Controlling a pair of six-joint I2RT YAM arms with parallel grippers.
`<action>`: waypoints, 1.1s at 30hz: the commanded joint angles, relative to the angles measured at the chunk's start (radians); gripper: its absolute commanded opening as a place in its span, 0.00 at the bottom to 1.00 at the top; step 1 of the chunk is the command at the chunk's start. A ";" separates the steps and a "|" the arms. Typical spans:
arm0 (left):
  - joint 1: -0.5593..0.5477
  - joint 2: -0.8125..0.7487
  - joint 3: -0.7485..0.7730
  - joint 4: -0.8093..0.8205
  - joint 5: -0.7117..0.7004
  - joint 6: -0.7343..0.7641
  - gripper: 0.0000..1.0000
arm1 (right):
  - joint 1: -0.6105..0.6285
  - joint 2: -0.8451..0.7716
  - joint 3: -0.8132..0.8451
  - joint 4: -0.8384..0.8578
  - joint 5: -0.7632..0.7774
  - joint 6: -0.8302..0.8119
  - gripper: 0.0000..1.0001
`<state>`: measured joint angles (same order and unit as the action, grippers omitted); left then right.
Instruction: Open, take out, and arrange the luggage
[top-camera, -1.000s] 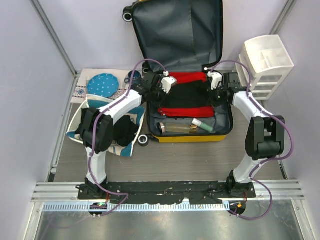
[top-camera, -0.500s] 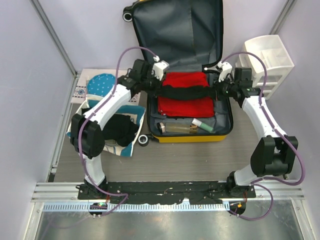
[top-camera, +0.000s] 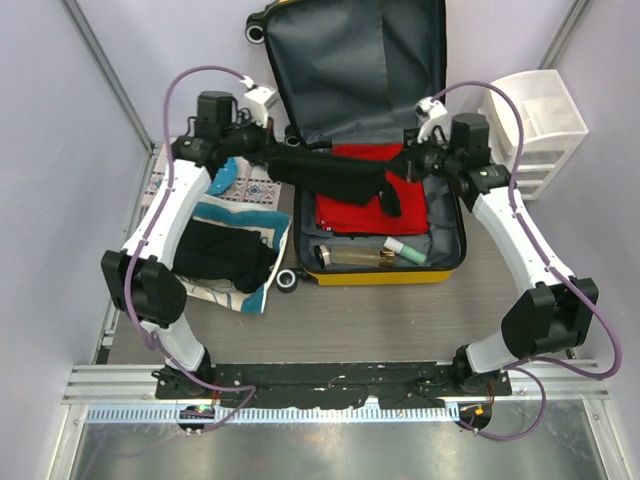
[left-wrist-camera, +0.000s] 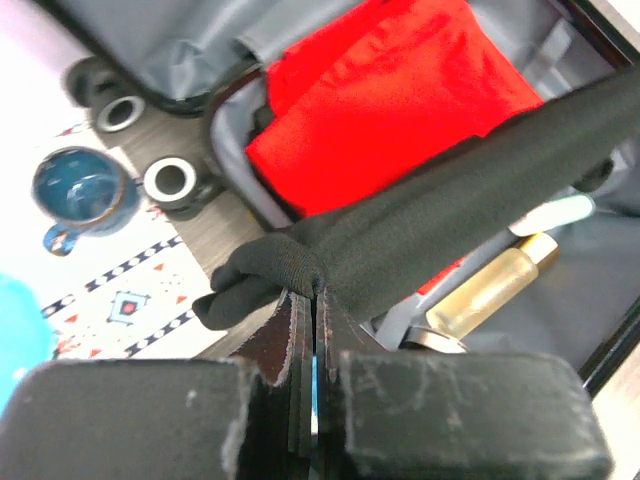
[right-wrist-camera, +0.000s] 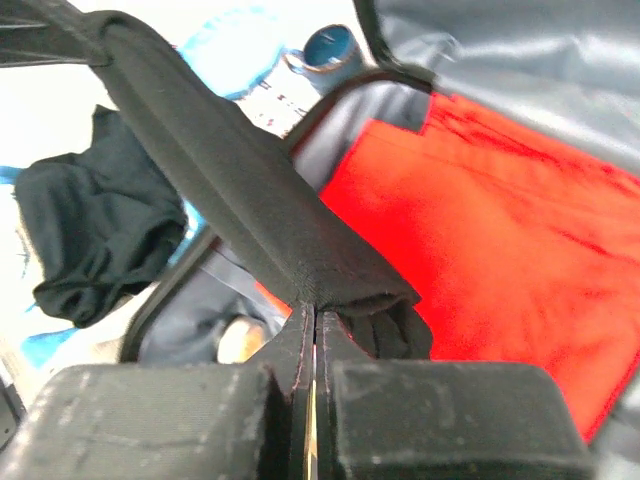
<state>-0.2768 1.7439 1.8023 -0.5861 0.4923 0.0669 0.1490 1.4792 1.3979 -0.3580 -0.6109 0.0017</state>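
The luggage (top-camera: 360, 60) lies open at the back of the table, grey-lined lid upright, yellow base toward me. A folded red garment (top-camera: 350, 212), a glass bottle (top-camera: 355, 257) and a tube (top-camera: 405, 249) lie in the base. A long black garment (top-camera: 335, 172) hangs stretched above the base's left rim. My left gripper (top-camera: 272, 152) is shut on its left end and my right gripper (top-camera: 405, 165) on its right end. The left wrist view has the left gripper (left-wrist-camera: 318, 295) pinching the black cloth (left-wrist-camera: 450, 190) beside the base's left rim. The right gripper (right-wrist-camera: 313, 310) pinches the cloth (right-wrist-camera: 220, 170).
A white drawer unit (top-camera: 530, 125) stands right of the luggage. To the left lies a patterned mat (top-camera: 250, 190) with a blue mug (left-wrist-camera: 80, 195), and a heap of black clothes (top-camera: 225, 255) rests on a blue-and-white cloth. A black wheel (top-camera: 287, 280) sits by the base's front left corner.
Both arms have raised the black garment off the red one and carried it leftward. The left arm has swung out over the mat, and the right has followed over the luggage.
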 joint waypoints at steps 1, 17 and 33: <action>0.106 -0.110 0.003 -0.044 0.023 0.022 0.00 | 0.138 -0.017 0.088 0.090 0.057 0.073 0.01; 0.536 -0.279 -0.215 -0.080 0.110 0.180 0.00 | 0.609 0.283 0.320 0.254 0.209 0.144 0.01; 0.806 -0.251 -0.466 -0.210 0.204 0.526 0.00 | 0.837 0.481 0.323 0.246 0.175 0.060 0.01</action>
<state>0.4793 1.5154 1.4597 -0.7139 0.6506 0.4175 0.9020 1.9400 1.7603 -0.1459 -0.4061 0.1162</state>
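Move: Both hands already hold the black garment stretched between them, above the open suitcase and the table to its left. The towel-lined basket lies about 18 cm left and 12 cm back of the left hand, some 24 cm below it; from the right hand it is about 50 cm left and 9 cm back. From the left hand, the red clothes lie 24 cm right and 2 cm ahead, the blue plate 22 cm left and 13 cm ahead, and the mug 4 cm left and 14 cm ahead, all well below. Keeping their pinch on its two ends, both arms carry the stretched black garment together to the left, roughly 30 cm, off the suitcase and over the towel-lined basket, lifting some 4 cm on the way and then sinking slightly below the starting height. The right hand also draws back about 10 cm and the left about 6, mostly early and again at the end, while both wrists turn counter-clockwise some 25 to 30 degrees and the fingers stay shut. ##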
